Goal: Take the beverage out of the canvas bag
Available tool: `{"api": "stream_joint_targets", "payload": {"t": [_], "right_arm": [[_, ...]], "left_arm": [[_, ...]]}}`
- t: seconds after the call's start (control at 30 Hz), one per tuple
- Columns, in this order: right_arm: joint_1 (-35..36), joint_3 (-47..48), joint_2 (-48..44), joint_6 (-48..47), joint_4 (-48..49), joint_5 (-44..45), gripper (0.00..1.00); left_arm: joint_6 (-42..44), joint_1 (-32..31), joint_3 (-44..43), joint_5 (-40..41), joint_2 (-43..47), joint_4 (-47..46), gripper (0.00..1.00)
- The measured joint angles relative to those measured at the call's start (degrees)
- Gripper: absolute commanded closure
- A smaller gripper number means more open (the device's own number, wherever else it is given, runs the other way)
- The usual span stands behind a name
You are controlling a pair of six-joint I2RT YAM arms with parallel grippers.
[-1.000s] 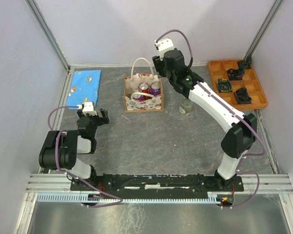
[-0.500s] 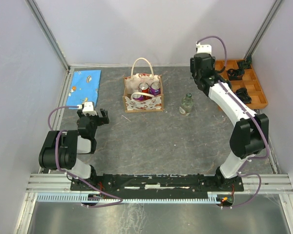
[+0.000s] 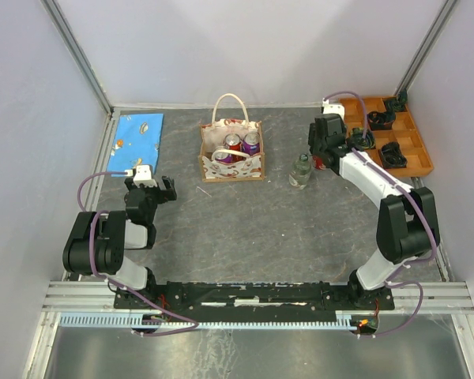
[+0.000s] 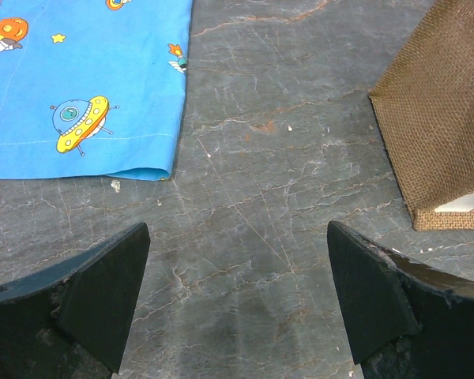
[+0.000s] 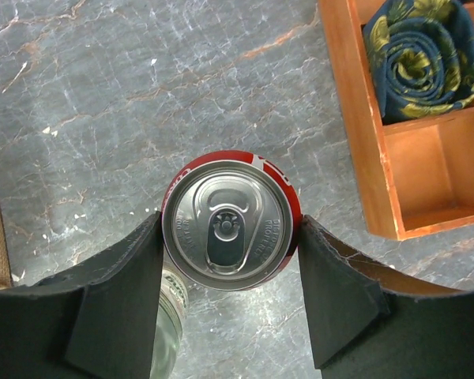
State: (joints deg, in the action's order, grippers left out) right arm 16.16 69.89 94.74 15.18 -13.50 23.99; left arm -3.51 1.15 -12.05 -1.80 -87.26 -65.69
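The canvas bag [image 3: 232, 150], tan with cream handles, stands at the back middle of the table. Three cans show inside it, a reddish one [image 3: 232, 142] and two purple ones [image 3: 251, 142]. My right gripper [image 3: 324, 158] is shut on a red can [image 5: 231, 229], seen top-down with its silver lid, between a glass bottle [image 3: 301, 171] and the orange tray [image 3: 344, 118]. I cannot tell whether the can touches the table. My left gripper [image 3: 152, 189] is open and empty, low over the table [image 4: 237, 292]. The bag's burlap corner [image 4: 442, 118] shows at the right of the left wrist view.
The glass bottle [image 5: 170, 316] stands right beside the held can. The orange compartment tray [image 5: 355, 118] holds rolled ties [image 5: 423, 55] at the back right. A blue patterned cloth [image 3: 138, 134] lies at the back left, also in the left wrist view [image 4: 79, 87].
My right arm has swung from above the bag to the right and down, ending between the bottle and the tray. The left arm has not moved.
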Motion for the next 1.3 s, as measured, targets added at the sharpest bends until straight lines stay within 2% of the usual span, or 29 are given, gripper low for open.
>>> {"api": "stream_joint_targets", "payload": {"t": [0.2, 0.43, 0.47, 0.53, 0.6, 0.8, 0.83, 0.93, 1.1, 1.3], "right_arm": [[0.0, -5.2, -1.7, 1.5, 3.2, -1.3, 1.0], [-0.2, -6.8, -1.7, 3.1, 3.5, 0.0, 0.99], [-0.2, -6.8, -1.7, 3.4, 3.6, 0.4, 0.95], [-0.3, -6.8, -1.7, 4.1, 3.6, 0.7, 0.79], [-0.4, -6.8, -1.6, 4.6, 3.6, 0.9, 0.68], [-0.5, -6.8, -0.9, 5.6, 2.9, 1.8, 0.58], [-0.5, -6.8, -0.9, 5.7, 2.7, 1.8, 0.53], [-0.6, -6.8, -0.9, 6.2, 2.0, 1.8, 0.27], [-0.6, -6.6, -0.5, 7.3, 2.1, 2.4, 0.02], [-0.6, -5.9, -0.5, 7.6, 2.8, 3.9, 0.01]], "left_arm": [[0.0, 0.0, 0.0, 0.0, 0.0, 0.0, 0.01], [0.0, 0.0, 0.0, 0.0, 0.0, 0.0, 0.01], [0.0, 0.0, 0.0, 0.0, 0.0, 0.0, 0.01], [0.0, 0.0, 0.0, 0.0, 0.0, 0.0, 0.01], [0.0, 0.0, 0.0, 0.0, 0.0, 0.0, 0.01], [0.0, 0.0, 0.0, 0.0, 0.0, 0.0, 0.01], [0.0, 0.0, 0.0, 0.0, 0.0, 0.0, 0.01], [0.0, 0.0, 0.0, 0.0, 0.0, 0.0, 0.01], [0.0, 0.0, 0.0, 0.0, 0.0, 0.0, 0.01], [0.0, 0.0, 0.0, 0.0, 0.0, 0.0, 0.01]]}}
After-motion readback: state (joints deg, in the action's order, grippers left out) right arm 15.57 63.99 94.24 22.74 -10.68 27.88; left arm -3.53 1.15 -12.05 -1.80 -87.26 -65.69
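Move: The right hand, still gripping the red beverage can, aims for bare table about 12 cm below, 2 cm back and 1 cm right. The glass bottle stands some 8 cm to that hand's left and 5 cm back, the orange tray 24 cm right and 14 cm ahead, the canvas bag 34 cm left and 5 cm ahead. From the left hand the spot is about 62 cm right and 6 cm ahead. The right hand lowers the can about 3.5 cm and slightly back beside the bottle, opens, then rises 1 cm. ##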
